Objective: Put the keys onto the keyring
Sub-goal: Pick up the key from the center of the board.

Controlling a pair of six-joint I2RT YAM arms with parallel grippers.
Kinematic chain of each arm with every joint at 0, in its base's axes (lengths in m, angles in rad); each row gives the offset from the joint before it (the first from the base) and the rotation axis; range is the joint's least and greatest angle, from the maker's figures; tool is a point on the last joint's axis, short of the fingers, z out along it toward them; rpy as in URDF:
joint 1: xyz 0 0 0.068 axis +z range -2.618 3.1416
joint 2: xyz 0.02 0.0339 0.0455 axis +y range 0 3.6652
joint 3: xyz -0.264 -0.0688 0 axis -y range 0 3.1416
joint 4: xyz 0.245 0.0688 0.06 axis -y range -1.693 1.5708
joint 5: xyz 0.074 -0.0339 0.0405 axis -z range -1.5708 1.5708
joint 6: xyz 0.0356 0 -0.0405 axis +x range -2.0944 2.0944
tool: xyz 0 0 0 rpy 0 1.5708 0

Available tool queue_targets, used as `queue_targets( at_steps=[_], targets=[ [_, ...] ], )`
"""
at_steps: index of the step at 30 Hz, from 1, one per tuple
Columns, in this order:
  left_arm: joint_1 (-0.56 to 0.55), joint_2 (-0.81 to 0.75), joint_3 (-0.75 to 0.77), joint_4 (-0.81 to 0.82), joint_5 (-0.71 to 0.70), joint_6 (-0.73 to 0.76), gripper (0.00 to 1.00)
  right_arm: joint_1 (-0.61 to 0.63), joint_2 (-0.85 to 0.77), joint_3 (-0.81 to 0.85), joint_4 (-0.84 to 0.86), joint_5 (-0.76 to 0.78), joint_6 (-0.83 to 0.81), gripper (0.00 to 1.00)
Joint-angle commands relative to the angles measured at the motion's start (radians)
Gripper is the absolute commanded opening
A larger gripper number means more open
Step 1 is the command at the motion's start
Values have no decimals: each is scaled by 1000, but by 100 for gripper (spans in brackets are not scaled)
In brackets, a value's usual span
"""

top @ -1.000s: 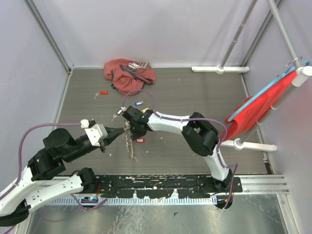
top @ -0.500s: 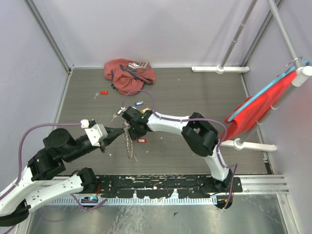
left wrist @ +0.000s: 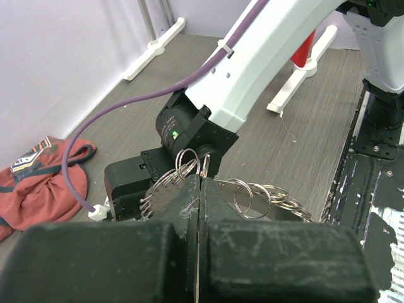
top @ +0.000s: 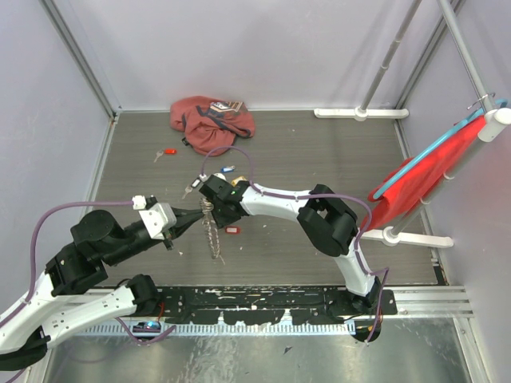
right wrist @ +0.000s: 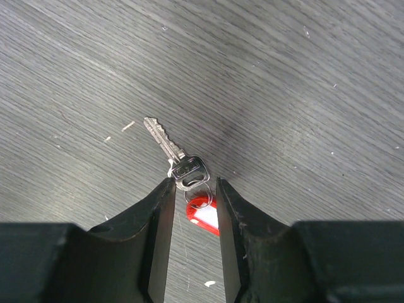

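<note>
My left gripper (top: pixel 197 214) is shut on the keyring (top: pixel 212 236), a bunch of silver keys and rings that dangles below it. In the left wrist view the rings (left wrist: pixel 252 197) fan out just past the closed jaws. My right gripper (top: pixel 214 201) is open, far below the left gripper's tip. In the right wrist view my right gripper (right wrist: pixel 192 189) straddles a silver key with a red plastic tag (right wrist: pixel 183 165) that lies flat on the floor. That key shows in the top view (top: pixel 232 230). Another red key (top: pixel 167 153) and a blue and a yellow key (top: pixel 227 169) lie further back.
A reddish-pink cloth bag (top: pixel 211 121) lies at the back. A red cloth (top: pixel 423 171) hangs on a white rack at the right, with its base bar (top: pixel 359 113) at the back. One more small key (top: pixel 190 190) lies left of the right gripper.
The dangling keyring bunch has swung and turned to look narrower. My right gripper has shifted slightly back and left, so the red-tagged key shows more. The left arm holds still.
</note>
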Motion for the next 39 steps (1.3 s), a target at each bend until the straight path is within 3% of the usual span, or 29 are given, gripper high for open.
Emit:
queue_targets(
  at_steps=[1, 10, 22, 26, 36, 39],
  targets=[
    [0, -5, 1, 70, 11, 7, 0, 6, -41, 14, -13, 30, 6, 38],
    [0, -6, 0, 70, 13, 7, 0, 6, -32, 14, -36, -11, 8, 38],
    [-1, -9, -1, 70, 15, 7, 0, 8, -25, -1, -32, -33, 14, 30],
    [0, -8, -1, 70, 15, 7, 0, 8, -24, -1, -38, -21, 14, 25],
    [0, -5, -1, 70, 12, 8, 0, 10, -53, -6, -16, -5, 7, 1],
    [0, -5, 0, 70, 10, 8, 0, 11, -77, -17, 3, 2, 5, 1]
  ],
)
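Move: The red-tagged key lies flat just under the right hand's parted fingertips, its middle roughly 1 cm ahead, 2 cm left and 1 cm below; its red tag sits about 1 cm back and 2 cm right of the hand. The black-tagged key is some 14 cm ahead and 10 cm left, the yellow tag about 15 cm ahead and 4 cm right. From the left hand, the red-tagged key lies around 11 cm ahead, 3 cm right, some 32 cm below. The right fingers shut from about a third open to nearly closed, pinching the small wire ring that joins key and red tag. Beforehand the hand eases about 1 cm back and a little to its right, away from the blade, sinking barely half a centimetre, with the fingertips still pointing steeply down. ##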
